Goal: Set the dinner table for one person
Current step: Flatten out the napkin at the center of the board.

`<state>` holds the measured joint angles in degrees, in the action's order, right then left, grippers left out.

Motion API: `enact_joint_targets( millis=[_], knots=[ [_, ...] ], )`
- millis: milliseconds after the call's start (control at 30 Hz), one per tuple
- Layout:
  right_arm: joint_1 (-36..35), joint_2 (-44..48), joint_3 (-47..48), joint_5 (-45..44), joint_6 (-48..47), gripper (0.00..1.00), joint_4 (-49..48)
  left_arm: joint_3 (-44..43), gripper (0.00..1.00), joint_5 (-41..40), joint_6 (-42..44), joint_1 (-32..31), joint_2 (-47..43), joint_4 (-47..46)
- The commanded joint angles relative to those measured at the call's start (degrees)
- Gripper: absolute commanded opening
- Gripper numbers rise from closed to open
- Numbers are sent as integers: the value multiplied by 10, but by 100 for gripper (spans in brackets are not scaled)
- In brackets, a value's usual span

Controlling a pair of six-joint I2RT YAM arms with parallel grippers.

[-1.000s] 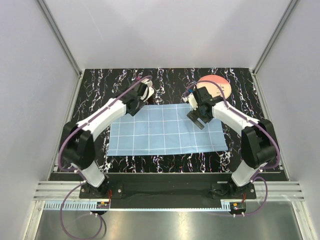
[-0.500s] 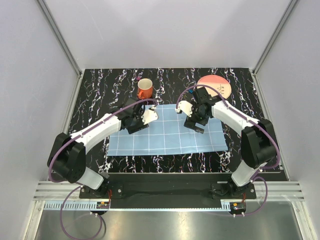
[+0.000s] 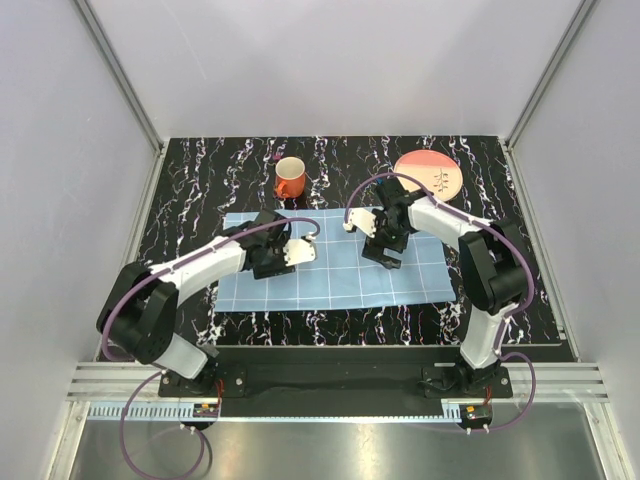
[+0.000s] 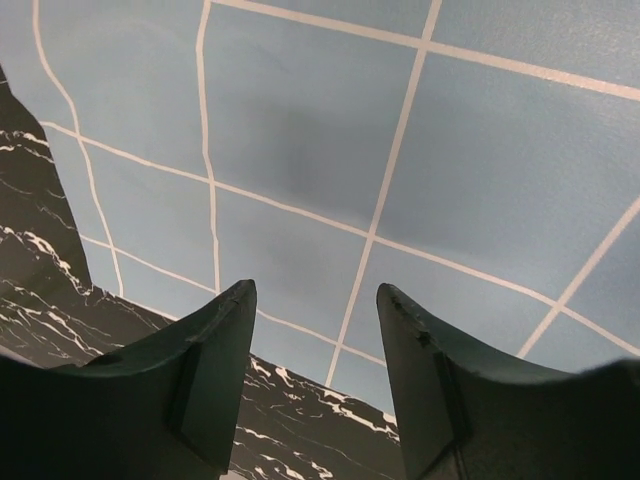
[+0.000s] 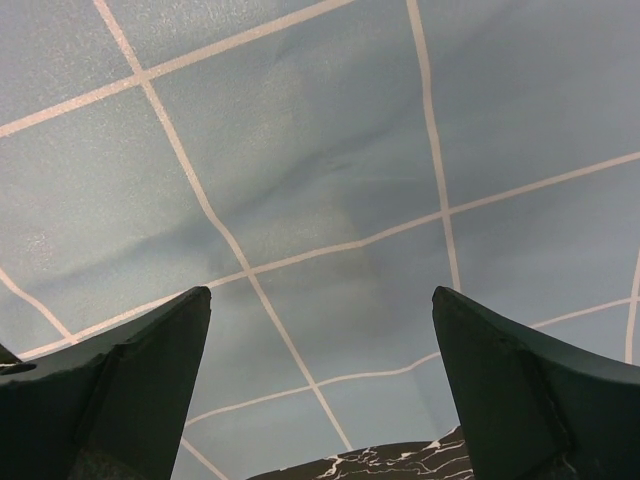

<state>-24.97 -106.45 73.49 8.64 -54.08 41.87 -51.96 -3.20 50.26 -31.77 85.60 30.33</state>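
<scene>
The dinner table (image 3: 200,170) is a black slab with white marble streaks. A light-blue checked mat (image 3: 330,285) lies flat at its middle. An orange mug (image 3: 290,178) stands upright behind the mat's far left corner, and a pink plate (image 3: 428,172) lies at the back right. My left gripper (image 3: 272,262) hovers over the mat's left half, open and empty (image 4: 315,290). My right gripper (image 3: 384,255) hangs over the mat's right half, open wide with nothing between its fingers (image 5: 320,292).
Grey walls and aluminium rails enclose the table on three sides. Bare tabletop shows round the mat (image 4: 300,150) in the left wrist view (image 4: 60,290) and below the mat (image 5: 300,150) in the right wrist view (image 5: 380,465).
My left gripper has drawn back from the mug, which now stands free, and come toward me over the mat. My right gripper has moved left from beside the plate.
</scene>
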Motion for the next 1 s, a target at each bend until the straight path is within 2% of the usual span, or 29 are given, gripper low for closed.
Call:
enact_joint_targets(
  millis=[0, 100, 133, 433, 967],
  knots=[
    [-2, -5, 19, 5, -2, 100, -19, -13, 58, 0, 16, 0, 18, -33],
    [1, -10, 16, 3, 6, 100, -25, -21, 59, -2, 26, 0, 40, -28],
    [2, -14, 16, 4, 9, 100, -25, -28, 98, -4, 33, 0, 48, -26],
    [11, -17, -3, 4, 44, 100, -30, -67, 99, -4, 52, 0, 115, -4],
    [44, 41, -104, 1, 79, 100, -40, -122, 99, 20, 53, -7, 149, 10]
  ],
)
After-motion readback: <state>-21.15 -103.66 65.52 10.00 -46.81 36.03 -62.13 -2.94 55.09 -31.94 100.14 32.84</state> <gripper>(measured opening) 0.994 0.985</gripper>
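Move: The napkin lies spread beneath both hands, its middle some 14 cm to the left hand's right and 2 cm ahead, 3 cm below. The mug stands about 19 cm ahead of the left hand and 3 cm to its right. From the right hand the napkin's middle is roughly 10 cm left, level fore and aft, 2 cm below; the plate lies about 20 cm ahead and 11 cm right. Both hands sink 2–3 cm onto the napkin, left opening and sliding forward-right, right sliding right and back. ##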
